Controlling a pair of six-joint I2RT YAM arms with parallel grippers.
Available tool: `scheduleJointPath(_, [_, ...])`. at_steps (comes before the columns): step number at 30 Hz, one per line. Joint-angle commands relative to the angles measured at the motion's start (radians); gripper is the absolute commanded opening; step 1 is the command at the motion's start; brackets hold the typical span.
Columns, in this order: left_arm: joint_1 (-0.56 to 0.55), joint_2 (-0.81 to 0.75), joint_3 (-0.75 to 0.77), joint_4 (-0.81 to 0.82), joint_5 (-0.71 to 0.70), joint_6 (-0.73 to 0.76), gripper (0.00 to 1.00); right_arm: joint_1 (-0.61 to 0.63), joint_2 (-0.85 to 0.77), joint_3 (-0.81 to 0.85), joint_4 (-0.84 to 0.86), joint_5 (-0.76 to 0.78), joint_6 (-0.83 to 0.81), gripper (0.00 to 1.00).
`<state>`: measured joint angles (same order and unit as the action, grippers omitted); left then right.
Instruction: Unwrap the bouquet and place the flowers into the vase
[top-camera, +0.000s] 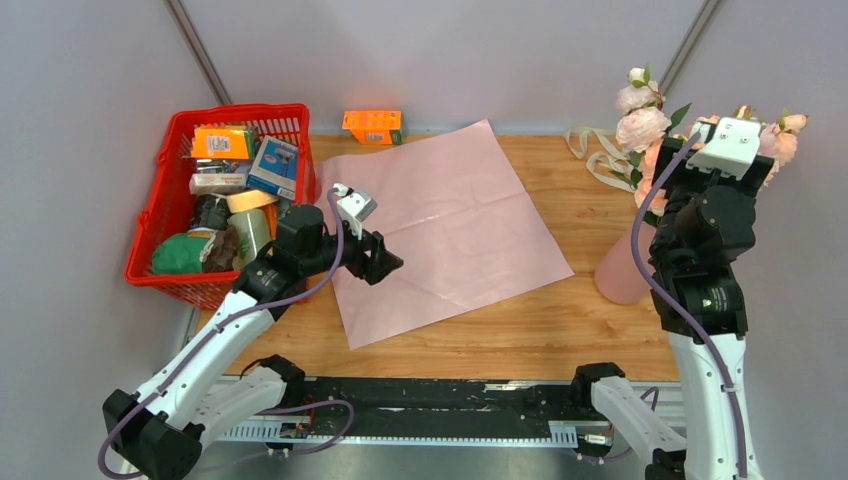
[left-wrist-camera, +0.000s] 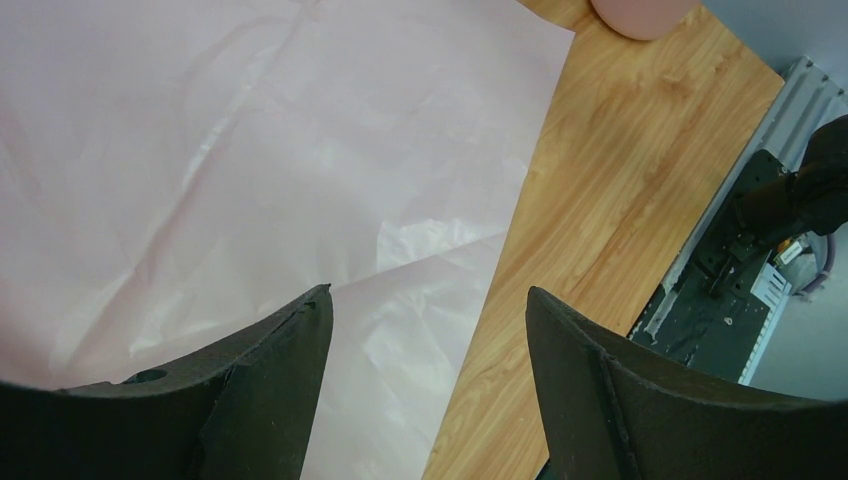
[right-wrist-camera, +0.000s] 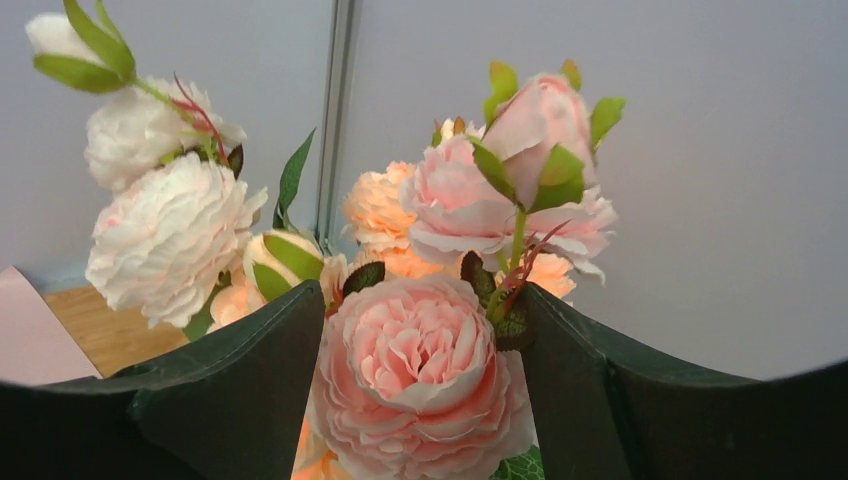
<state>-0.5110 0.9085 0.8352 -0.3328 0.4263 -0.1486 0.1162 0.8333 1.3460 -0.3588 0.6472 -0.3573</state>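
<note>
The pink paper sheet (top-camera: 450, 220) lies unfolded and flat on the wooden table, also filling the left wrist view (left-wrist-camera: 250, 150). The flowers (top-camera: 640, 125) stand upright in the dusty-pink vase (top-camera: 620, 275) at the right edge. My right gripper (right-wrist-camera: 425, 300) is up among the blooms, jaws wide apart, with one pink rose (right-wrist-camera: 420, 370) sitting between the fingers. Its wrist (top-camera: 730, 150) hides part of the bunch from above. My left gripper (top-camera: 385, 262) hovers open and empty over the sheet's near-left edge (left-wrist-camera: 428, 292).
A cream ribbon (top-camera: 590, 150) lies loose behind the vase. A red basket (top-camera: 240, 110) full of groceries stands at the left. An orange box (top-camera: 372, 125) sits at the back wall. The arms' black base rail (top-camera: 430, 400) runs along the near edge.
</note>
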Motion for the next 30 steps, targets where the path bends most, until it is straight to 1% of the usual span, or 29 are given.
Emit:
scheduleJointPath(1, [0.002,0.001,0.035,0.011,0.000,0.009,0.79,-0.003,-0.046,-0.073,-0.020,0.015,0.012,0.72])
scheduleJointPath(4, [0.002,0.003,0.035,0.009,0.002,0.012,0.79,-0.004,-0.046,-0.102,-0.045,0.012,0.038,0.71])
scheduleJointPath(8, [0.000,0.001,0.036,0.006,-0.001,0.015,0.79,-0.004,-0.033,-0.047,-0.072,-0.001,0.067,0.73])
scheduleJointPath(13, [0.000,-0.007,0.038,0.005,-0.006,0.017,0.79,-0.004,-0.005,0.076,-0.123,-0.030,0.084,0.84])
scheduleJointPath(14, [0.000,-0.008,0.036,0.005,-0.004,0.017,0.79,-0.004,0.003,0.099,-0.147,-0.040,0.083,0.89])
scheduleJointPath(16, [0.000,-0.008,0.038,0.006,-0.006,0.017,0.79,-0.004,0.019,0.151,-0.198,-0.069,0.083,1.00])
scheduleJointPath(18, [0.000,-0.011,0.039,0.006,-0.004,0.015,0.79,-0.003,0.045,0.211,-0.276,-0.101,0.089,1.00])
scheduleJointPath(20, [0.000,-0.017,0.039,0.006,-0.007,0.015,0.79,-0.003,0.078,0.309,-0.346,-0.113,0.132,1.00])
scheduleJointPath(24, [0.000,-0.028,0.039,0.006,-0.023,0.015,0.79,-0.003,0.148,0.493,-0.477,-0.199,0.207,1.00])
scheduleJointPath(26, [0.000,-0.036,0.036,0.009,-0.027,0.015,0.80,-0.003,0.199,0.611,-0.534,-0.257,0.259,1.00])
scheduleJointPath(29, [0.000,-0.046,0.038,0.009,-0.035,0.017,0.80,-0.003,0.208,0.699,-0.531,-0.380,0.336,1.00])
scheduleJointPath(30, [0.000,-0.048,0.038,0.011,-0.037,0.018,0.80,-0.003,0.213,0.715,-0.517,-0.444,0.351,1.00])
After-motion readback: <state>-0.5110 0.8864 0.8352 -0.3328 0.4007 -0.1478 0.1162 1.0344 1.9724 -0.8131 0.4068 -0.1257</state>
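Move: My right hand is up among the blooms, almost straight above the vase, whose middle is some 34 cm below. The big pink rose shows between my half-spread fingers, about 3 cm ahead, 2 cm to the right and 5 cm lower. The white rose is roughly 9 cm ahead and 10 cm to the left, nearly level. From my left hand that pink rose is about 5 cm ahead, 49 cm to the right and 19 cm higher. With my right hand I first dip about 3.5 cm beside the pink rose, then spread my fingers fully while climbing some 12 cm from that low point, up and off the blooms. Late in the climb I swing about 4 cm left and ease back 2 cm, turning the hand some 15 degrees counter-clockwise. ##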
